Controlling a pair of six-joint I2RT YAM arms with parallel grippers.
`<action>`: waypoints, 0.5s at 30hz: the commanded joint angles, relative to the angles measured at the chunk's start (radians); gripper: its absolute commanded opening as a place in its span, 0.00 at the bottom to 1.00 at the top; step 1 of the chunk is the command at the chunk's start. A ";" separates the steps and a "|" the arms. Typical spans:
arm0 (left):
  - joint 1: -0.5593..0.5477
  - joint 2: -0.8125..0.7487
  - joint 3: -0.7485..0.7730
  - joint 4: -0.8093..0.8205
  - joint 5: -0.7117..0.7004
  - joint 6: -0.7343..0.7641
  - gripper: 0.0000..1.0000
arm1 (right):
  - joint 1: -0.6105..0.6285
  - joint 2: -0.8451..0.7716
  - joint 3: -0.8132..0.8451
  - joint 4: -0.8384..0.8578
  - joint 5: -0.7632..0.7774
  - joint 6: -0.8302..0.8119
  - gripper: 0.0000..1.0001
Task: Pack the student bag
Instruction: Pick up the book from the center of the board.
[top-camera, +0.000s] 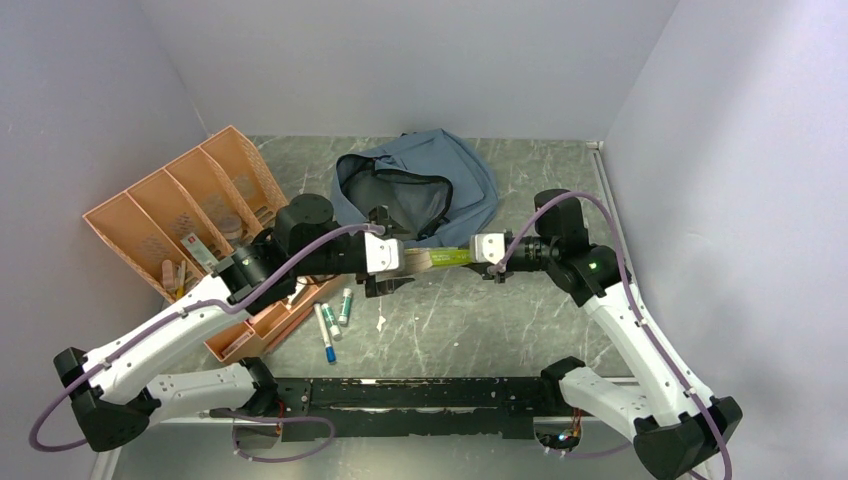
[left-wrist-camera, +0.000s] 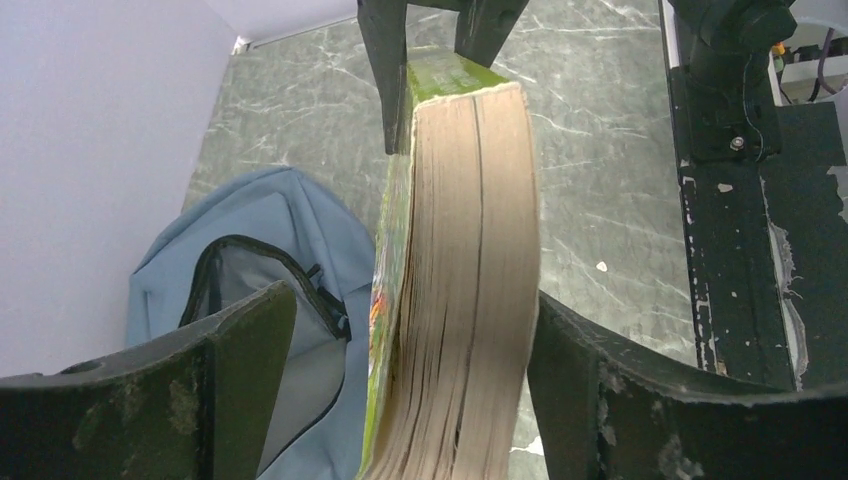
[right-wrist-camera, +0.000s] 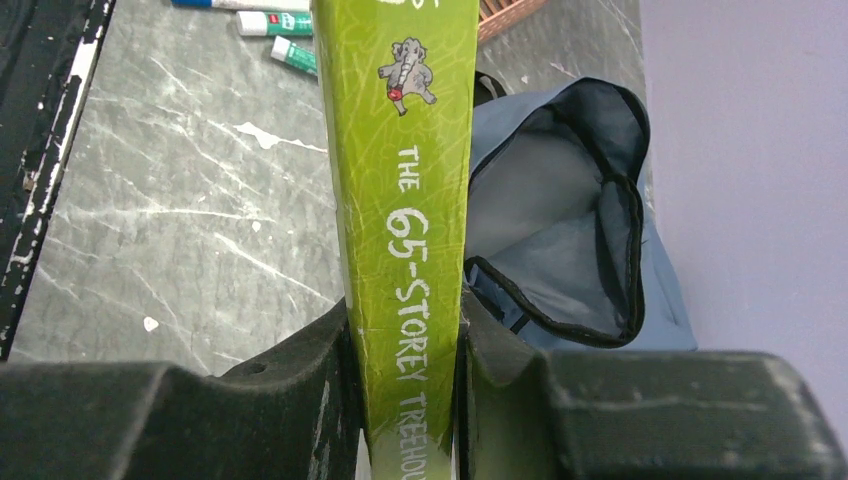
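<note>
A thick green paperback book (top-camera: 440, 258) hangs level between my two grippers, just in front of the student bag (top-camera: 440, 170), a grey-blue backpack lying with its main zip gaping open. My right gripper (top-camera: 472, 252) is shut on the book's spine end (right-wrist-camera: 400, 150), both pads pressed against it (right-wrist-camera: 405, 330). My left gripper (top-camera: 405, 262) stands open around the page-edge end (left-wrist-camera: 470, 250). Its right finger sits at the pages and its left finger (left-wrist-camera: 250, 340) stands clear, with the bag (left-wrist-camera: 270, 230) showing through the gap. The bag's open mouth (right-wrist-camera: 570, 230) lies right beside the book.
An orange compartment tray (top-camera: 180, 200) stands at the left with small items in it. A marker and two glue sticks lie on the marble table near the tray's front corner. The black base rail (top-camera: 430, 395) runs along the near edge. Walls enclose the table on three sides.
</note>
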 joint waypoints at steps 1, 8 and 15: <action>0.004 0.029 0.009 0.017 0.049 0.003 0.81 | 0.004 -0.025 0.045 0.035 -0.070 -0.016 0.00; 0.002 0.059 0.020 0.001 0.055 -0.005 0.69 | 0.009 0.003 0.075 0.035 -0.066 0.002 0.00; 0.002 0.087 0.033 -0.030 0.051 0.012 0.60 | 0.026 0.015 0.106 0.046 -0.008 0.049 0.00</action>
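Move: The green 65-Storey book stands up between the hands, its page side already between the left hand's open jaws: its middle is about 6 cm to the right of that hand and 3 cm below. From the right hand, which already grips the book low on the spine, its middle lies some 6 cm left and 3 cm up. The backpack lies about 26 cm ahead of the left hand, 2 cm right and 27 cm below; a green tube lies 13 cm left, 1 cm ahead and 30 cm below. The book's page side is taken deeper between the left jaws: the left hand sinks about 3 cm and eases 1 cm to the right, tilting some 5 degrees while its wide-open fingers close about a third of the way. The right hand keeps its grip on the spine and lifts the book about 1.5 cm to meet it. ##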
